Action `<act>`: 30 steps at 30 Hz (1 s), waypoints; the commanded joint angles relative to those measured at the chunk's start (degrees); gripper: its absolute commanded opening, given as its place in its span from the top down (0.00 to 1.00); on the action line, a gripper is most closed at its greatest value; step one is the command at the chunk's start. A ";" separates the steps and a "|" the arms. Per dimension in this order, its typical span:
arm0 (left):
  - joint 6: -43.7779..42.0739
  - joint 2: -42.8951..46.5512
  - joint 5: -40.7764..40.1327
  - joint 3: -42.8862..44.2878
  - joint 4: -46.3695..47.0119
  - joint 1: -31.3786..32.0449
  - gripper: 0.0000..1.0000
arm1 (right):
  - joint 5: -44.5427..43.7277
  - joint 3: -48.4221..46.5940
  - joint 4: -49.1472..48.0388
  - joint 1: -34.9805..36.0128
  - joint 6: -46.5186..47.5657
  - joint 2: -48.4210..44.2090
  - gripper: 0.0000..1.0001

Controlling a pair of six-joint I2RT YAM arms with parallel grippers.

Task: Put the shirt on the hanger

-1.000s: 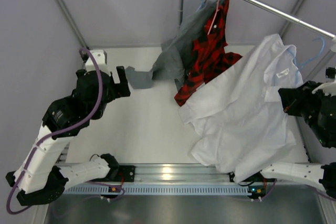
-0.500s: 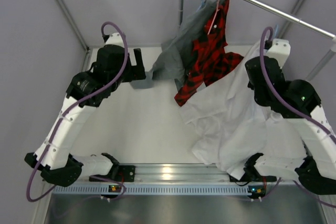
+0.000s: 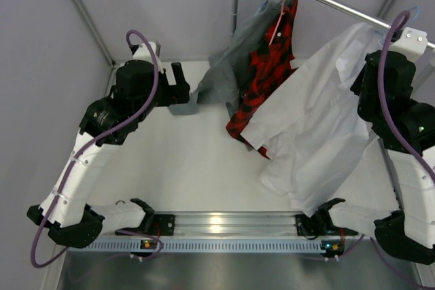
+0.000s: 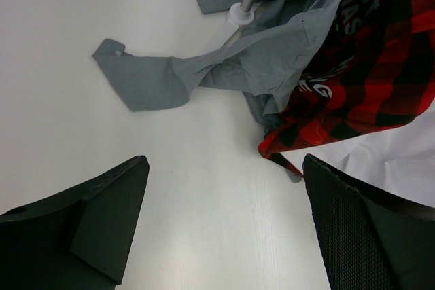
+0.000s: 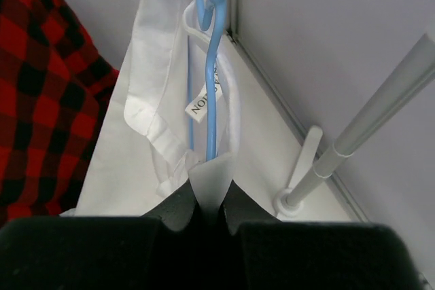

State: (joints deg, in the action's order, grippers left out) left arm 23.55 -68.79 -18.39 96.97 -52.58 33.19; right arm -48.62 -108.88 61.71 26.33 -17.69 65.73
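The white shirt (image 3: 312, 134) hangs in the air at the right, its collar up near the rail and its hem trailing over the table. In the right wrist view the thin light-blue hanger (image 5: 212, 93) runs up through the collar of the shirt (image 5: 153, 66). My right gripper (image 5: 209, 198) is shut, pinching a fold of white fabric just where the blue wire ends. My left gripper (image 3: 178, 89) is open over the table at the back left, apart from the shirt, with nothing between its fingers (image 4: 112, 208).
A metal rail (image 3: 326, 1) crosses the back right. A grey garment (image 3: 231, 66) and a red-and-black plaid shirt (image 3: 272, 73) on a pink hanger (image 3: 279, 22) hang from it, drooping onto the table. The rack's post foot (image 5: 296, 202) stands close to my right gripper.
My right arm has swung up and back, lifting the shirt off the table towards the rail. My left arm moved to the back right earlier and has since moved a little sideways.
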 commanded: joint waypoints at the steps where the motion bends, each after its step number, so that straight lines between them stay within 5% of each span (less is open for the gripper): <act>1: -2.98 2.08 -1.98 -0.99 0.21 -0.32 0.02 | 5.28 7.42 -8.18 -5.75 0.04 -1.65 1.00; 8: -4.39 6.92 -5.25 -5.64 -2.18 -0.41 0.01 | 2.22 16.76 -12.67 -6.73 -6.29 -3.43 1.00; 16: -1.06 6.40 -12.28 -12.85 -3.23 -4.61 0.01 | -1.21 15.29 -13.72 -4.98 -13.24 3.42 1.00; 19: -0.35 7.44 -7.28 -15.48 -0.26 -11.64 0.01 | -1.57 14.13 -14.51 -4.18 -13.77 5.28 0.80; 20: -0.26 7.71 -5.97 -15.93 0.89 -13.48 0.01 | -1.22 14.31 -15.04 -4.27 -13.34 5.37 0.57; 23: -0.61 7.97 -6.30 -15.85 1.43 -14.64 0.02 | 0.63 14.92 -15.92 -4.27 -12.37 4.23 0.15; 26: -1.14 9.63 -8.32 -16.72 0.81 -14.73 0.02 | 6.31 16.59 -16.36 -4.35 -7.83 0.02 0.01; 30: -2.02 13.93 -8.07 -19.52 0.90 -14.73 0.02 | 16.06 19.66 -14.08 -4.62 1.67 -9.71 0.00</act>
State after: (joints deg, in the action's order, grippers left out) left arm 22.35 -59.37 -25.63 79.11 -53.78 18.81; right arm -41.25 -90.24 49.15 21.58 -24.12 64.51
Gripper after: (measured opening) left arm 0.985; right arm 0.992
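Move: The rail that I am bringing the hanger to is about 13 cm ahead of my right hand, 5 cm to its right and 5 cm above; the closed fingers still hold the white shirt and blue hanger. The right rack post is roughly 8 cm ahead, 12 cm to the right and 20 cm lower, the plaid shirt some 10 cm ahead, 30 cm left and 20 cm below. From my empty left hand, that hanging spot is about 10 cm ahead, 60 cm right and 10 cm up. I lower my right hand about 8 cm to bring the hanger's hook down onto the rail, then push forward some 5 cm while the fingers open wide and let go of the shirt and hanger, and draw back slightly. Meanwhile my open left hand swings about 11 cm left and 8 cm down, away from the rail, turning some 20 degrees counter-clockwise. ##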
